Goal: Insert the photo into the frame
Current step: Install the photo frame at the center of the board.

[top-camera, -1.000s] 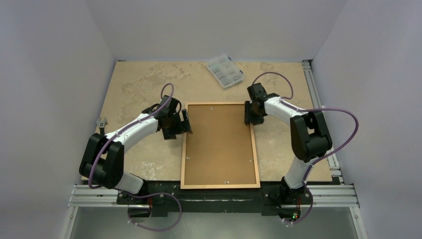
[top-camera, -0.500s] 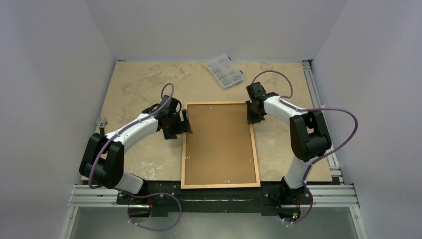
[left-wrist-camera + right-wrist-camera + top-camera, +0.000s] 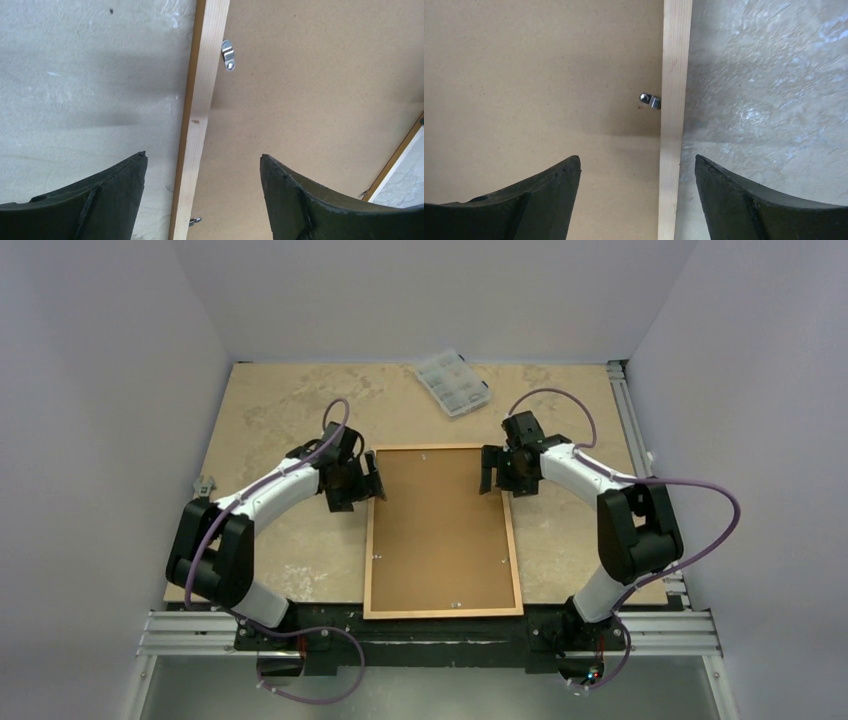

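The frame lies back-up in the middle of the table, and a plain brown backing board fills it. The photo is hidden. My left gripper is open above the frame's left rail, one finger over the table and the other over the board. My right gripper is open above the right rail in the same way. Neither holds anything. A small metal clip lies turned over the board at the left rail. Another clip sticks out from the right rail.
A small clear plastic compartment box sits at the back of the table. An aluminium rail runs along the right edge. A small metal object lies at the left edge. White walls close in on three sides.
My right gripper has opened wide after narrowing at the frame's right rail, and its arm has shifted slightly right. My left gripper has edged a little farther back along the left rail.
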Robot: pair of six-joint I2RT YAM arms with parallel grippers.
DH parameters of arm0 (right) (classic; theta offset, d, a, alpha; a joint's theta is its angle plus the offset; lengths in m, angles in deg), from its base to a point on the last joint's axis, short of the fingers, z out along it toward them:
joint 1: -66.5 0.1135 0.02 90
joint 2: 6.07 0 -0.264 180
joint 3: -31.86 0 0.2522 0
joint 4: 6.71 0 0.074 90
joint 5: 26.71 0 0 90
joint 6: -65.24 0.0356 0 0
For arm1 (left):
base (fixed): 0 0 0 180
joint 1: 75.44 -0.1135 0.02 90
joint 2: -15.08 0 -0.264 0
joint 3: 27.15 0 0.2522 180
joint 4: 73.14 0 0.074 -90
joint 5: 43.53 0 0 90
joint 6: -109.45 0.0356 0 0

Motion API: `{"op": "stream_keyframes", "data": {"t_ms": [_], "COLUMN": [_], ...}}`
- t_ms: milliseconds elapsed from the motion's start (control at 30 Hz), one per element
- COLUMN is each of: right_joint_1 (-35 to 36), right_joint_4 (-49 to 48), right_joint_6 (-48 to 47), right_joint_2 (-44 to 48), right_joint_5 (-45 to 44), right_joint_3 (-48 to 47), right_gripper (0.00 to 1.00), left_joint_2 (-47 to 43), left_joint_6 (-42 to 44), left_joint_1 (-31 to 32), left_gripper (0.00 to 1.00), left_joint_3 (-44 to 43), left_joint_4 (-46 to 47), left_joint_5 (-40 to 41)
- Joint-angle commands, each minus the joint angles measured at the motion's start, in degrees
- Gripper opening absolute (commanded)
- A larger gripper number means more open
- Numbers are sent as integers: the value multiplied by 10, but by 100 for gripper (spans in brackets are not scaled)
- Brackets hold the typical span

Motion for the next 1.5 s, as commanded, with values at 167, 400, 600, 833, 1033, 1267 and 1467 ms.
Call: {"op": "stream_keyframes", "data": {"t_ms": [167,400,600,833,1033,1267,1467], "right_joint_1": [-3,-3,-3,-3,-3,-3,-3], "right_joint_4": [-38,-43,-46,-48,-48,-50,-51], "right_joint_6": [16,17,17,17,15,14,13], "right_joint_2": [18,13,10,6,7,7,8], "right_joint_5": [64,70,74,79,81,86,85], "right_joint_3": [47,52,51,51,53,57,59], "right_gripper": [82,82,82,82,82,81,81], "left_joint_2": [73,136,180,227,247,254,249], "left_joint_6": [27,33,27,20,13,10,10], "left_joint_1": [-4,-1,12,35,40,39,39], "left_gripper": [75,70,64,60,54,18,0], "left_joint_3": [-94,-158,-191,-225,-224,-218,-211], "left_joint_4": [-28,-51,-59,-82,-76,-66,-54], "left_joint_5": [52,85,112,150,149,140,122]}}
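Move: The stretch of the frame's left rail to grip is about 7 cm ahead of the left hand, 1 cm to its right and 4 cm below. The upper left clip sits beside that stretch, 2 cm farther right; the frame's far left corner is some 8 cm beyond it. From the right hand, the right rail is about 2 cm to the right and 2 cm below, with its upper clip roughly 3 cm ahead and 1 cm right. Bring the left gripper forward about 7 cm along the frame's left rail, sinking 3 to 4 cm and rolling some 15 degrees until the fingers no longer lean right, then shut them to pinch the rail beside its upper clip. Meanwhile ease the wide-open right gripper 2 cm back, slightly down and left, and hold it there above the board's edge by the right rail. ##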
